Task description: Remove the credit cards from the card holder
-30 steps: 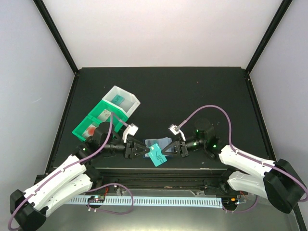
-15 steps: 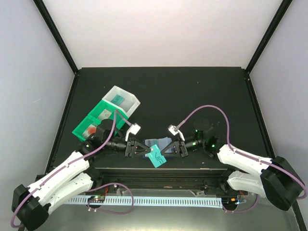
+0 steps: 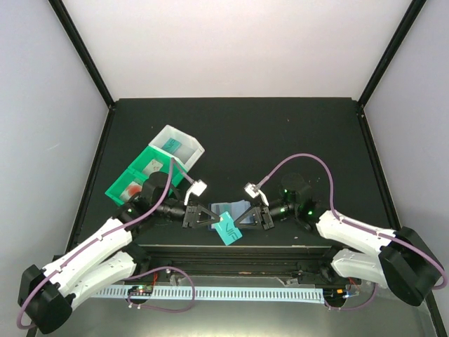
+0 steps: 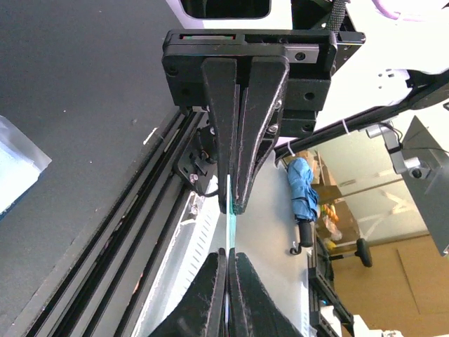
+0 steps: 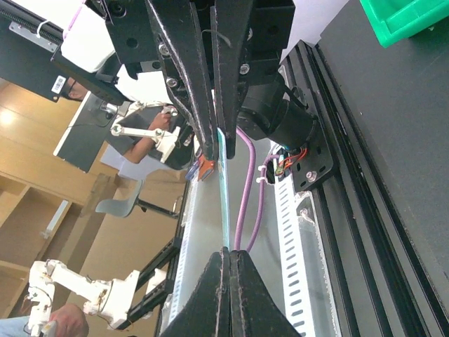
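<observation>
A teal credit card (image 3: 228, 229) hangs well above the table's front edge, pinched from both sides. My left gripper (image 3: 216, 220) is shut on its left edge and my right gripper (image 3: 240, 220) is shut on its right edge. In the left wrist view the card (image 4: 230, 221) shows edge-on between my own fingertips (image 4: 229, 254) and the right arm's fingers (image 4: 259, 105). The right wrist view shows the same card (image 5: 223, 189) running from my right gripper (image 5: 229, 251) up to the left arm's fingers. The card holder (image 3: 233, 208) lies open on the table just behind the card, pale blue inside.
A green bin (image 3: 140, 179) with a white bin (image 3: 179, 146) beside it stands behind the left arm, small items inside. The table's front rail (image 4: 126, 232) runs right below the card. A corner of the green bin (image 5: 410, 17) shows in the right wrist view.
My left gripper has come in from the left and shut on the teal card. My right gripper has kept its grip and barely moved.
</observation>
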You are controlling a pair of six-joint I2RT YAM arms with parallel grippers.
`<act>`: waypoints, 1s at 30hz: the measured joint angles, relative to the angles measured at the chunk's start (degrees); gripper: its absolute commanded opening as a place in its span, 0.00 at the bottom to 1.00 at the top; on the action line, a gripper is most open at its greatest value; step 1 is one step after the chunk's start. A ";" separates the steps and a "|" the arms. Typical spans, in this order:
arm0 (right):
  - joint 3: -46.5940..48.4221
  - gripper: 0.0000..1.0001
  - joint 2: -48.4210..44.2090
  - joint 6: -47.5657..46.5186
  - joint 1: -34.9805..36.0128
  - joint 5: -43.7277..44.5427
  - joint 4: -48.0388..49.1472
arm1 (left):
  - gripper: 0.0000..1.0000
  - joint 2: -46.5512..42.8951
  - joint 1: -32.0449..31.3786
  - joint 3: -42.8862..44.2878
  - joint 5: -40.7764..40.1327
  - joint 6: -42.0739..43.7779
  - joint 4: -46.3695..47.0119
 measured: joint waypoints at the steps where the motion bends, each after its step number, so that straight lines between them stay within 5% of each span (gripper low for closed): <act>1: 0.00 0.05 0.00 -0.02 0.02 0.04 -0.09 | 0.02 0.00 0.00 0.00 -0.02 0.02 -0.11; 9: 1.01 0.57 -1.79 -1.62 0.07 4.74 -4.87 | 0.02 -4.26 0.83 0.00 -5.99 0.37 -1.90; 15: 1.07 0.86 -4.22 0.48 0.07 10.32 -5.75 | 0.01 -11.19 1.27 0.00 -17.62 -0.85 -2.64; 20: 0.90 0.99 -6.47 1.84 0.07 13.55 -5.57 | 0.02 -15.63 1.44 0.00 -33.75 -2.91 -3.69; 30: 0.57 1.00 -10.69 2.86 0.07 16.68 -6.25 | 0.02 -13.14 2.29 0.00 -66.73 -8.26 -2.97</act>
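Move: The left hand pinches the teal card, and so does the right; the white bin lies about 30 cm ahead and 17 cm left of the left hand, some 15 cm below. From that hand, the middle green bin is about 21 cm ahead and 24 cm left, and the open card holder 4 cm ahead, 3 cm right, 17 cm below. From the right hand, the card holder is roughly 5 cm ahead, 2 cm left and 16 cm below. The right fingers open wide and let go of the teal card, that hand easing about 3 cm forward, then rising about as much. With its pinch kept shut on the card, the left hand speeds up forward and equally left, some 19 cm in all, towards the white bin, swinging counter-clockwise by nearly 70 degrees so that its fingers turn from pointing right to mostly forward. ##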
